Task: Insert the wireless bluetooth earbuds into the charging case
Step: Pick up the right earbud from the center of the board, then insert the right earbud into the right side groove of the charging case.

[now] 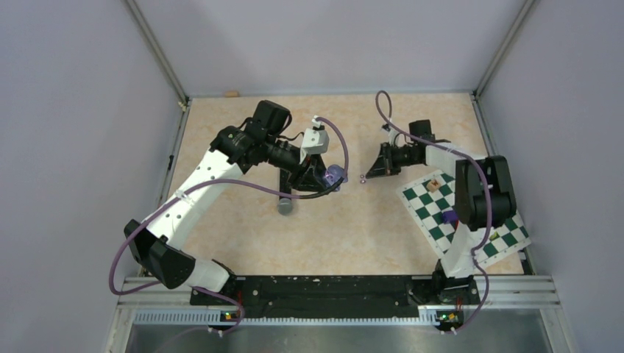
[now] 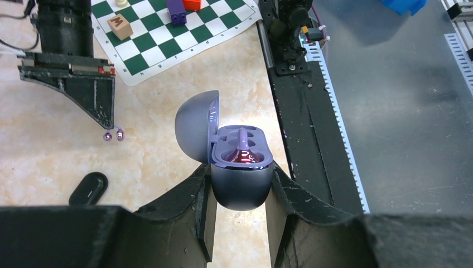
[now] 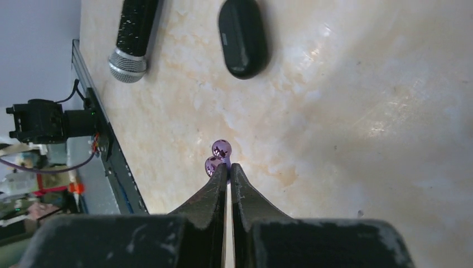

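Observation:
My left gripper (image 2: 240,172) is shut on the grey-purple charging case (image 2: 241,187), which it holds upright by its rounded body. The case's lid (image 2: 195,125) stands open to the left. One glossy purple-red earbud (image 2: 243,154) sits in the near well of the case. A second purple earbud (image 3: 217,155) shows as two small shiny beads. My right gripper (image 3: 228,166) is shut on it at the very fingertips, just over the marbled table. From above, the right gripper (image 1: 366,176) stands a short way right of the case (image 1: 335,175).
A microphone (image 3: 134,33) and a black oval case (image 3: 242,36) lie on the table beyond the right gripper. A green-and-white chessboard mat (image 1: 463,213) with a wooden cube (image 2: 119,25) and a purple block (image 2: 176,11) lies at the right. A black rail (image 2: 295,111) runs along the near edge.

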Controlling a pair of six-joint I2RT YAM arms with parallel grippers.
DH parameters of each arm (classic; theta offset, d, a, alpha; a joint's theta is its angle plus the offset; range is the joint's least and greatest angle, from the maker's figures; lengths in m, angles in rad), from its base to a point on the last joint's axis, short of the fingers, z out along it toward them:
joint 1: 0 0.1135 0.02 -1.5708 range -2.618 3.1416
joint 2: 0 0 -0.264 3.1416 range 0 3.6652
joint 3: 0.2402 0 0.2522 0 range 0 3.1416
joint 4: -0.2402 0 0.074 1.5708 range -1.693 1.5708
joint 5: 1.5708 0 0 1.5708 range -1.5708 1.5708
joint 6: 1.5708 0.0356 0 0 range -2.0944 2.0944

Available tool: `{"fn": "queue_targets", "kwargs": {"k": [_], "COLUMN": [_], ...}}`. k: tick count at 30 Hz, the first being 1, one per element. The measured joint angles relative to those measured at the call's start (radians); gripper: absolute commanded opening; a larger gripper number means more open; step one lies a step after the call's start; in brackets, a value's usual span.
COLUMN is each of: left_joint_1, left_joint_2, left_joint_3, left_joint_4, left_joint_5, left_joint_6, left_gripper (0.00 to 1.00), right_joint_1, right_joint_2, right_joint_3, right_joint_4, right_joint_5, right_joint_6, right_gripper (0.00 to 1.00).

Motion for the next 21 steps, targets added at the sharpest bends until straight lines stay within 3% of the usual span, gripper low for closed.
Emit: {"fn": "queue_targets", "kwargs": {"k": [21], "left_joint_1": [0.0], "left_joint_2": [0.068], "left_joint_3": [-0.016], "left_joint_4": [0.093], "left_joint_5": [-0.004], "left_joint_6": [-0.095], "left_gripper": [0.0], "right_joint_1": [0.002], "right_joint_2": [-0.737], "right_joint_3": [-0.162], "right_joint_4": [0.077], "right_joint_5": [-0.002], "right_joint_6": [-0.249], "right_gripper": [0.0]}}
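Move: The right hand already pinches the right earbud just clear of the board. The open charging case in the left hand is about 15 cm back, 10 cm to the left and some 23 cm above the right hand. On the table, the black case lies roughly 5 cm ahead and 12 cm left, the microphone 1 cm ahead and 24 cm left. From the left hand, the earbud is about 16 cm ahead, 11 cm right and 25 cm below. Up fast, nearly 20 cm, the right hand carries the pinched earbud off towards the case's height, curving back about 5 cm in the second half, while its wrist swings round some 50 degrees so the down-left fingers level out and point more forward. The left hand keeps hold of the case and eases it forward, down and right, about 2 cm or less each way, to meet the earbud. ##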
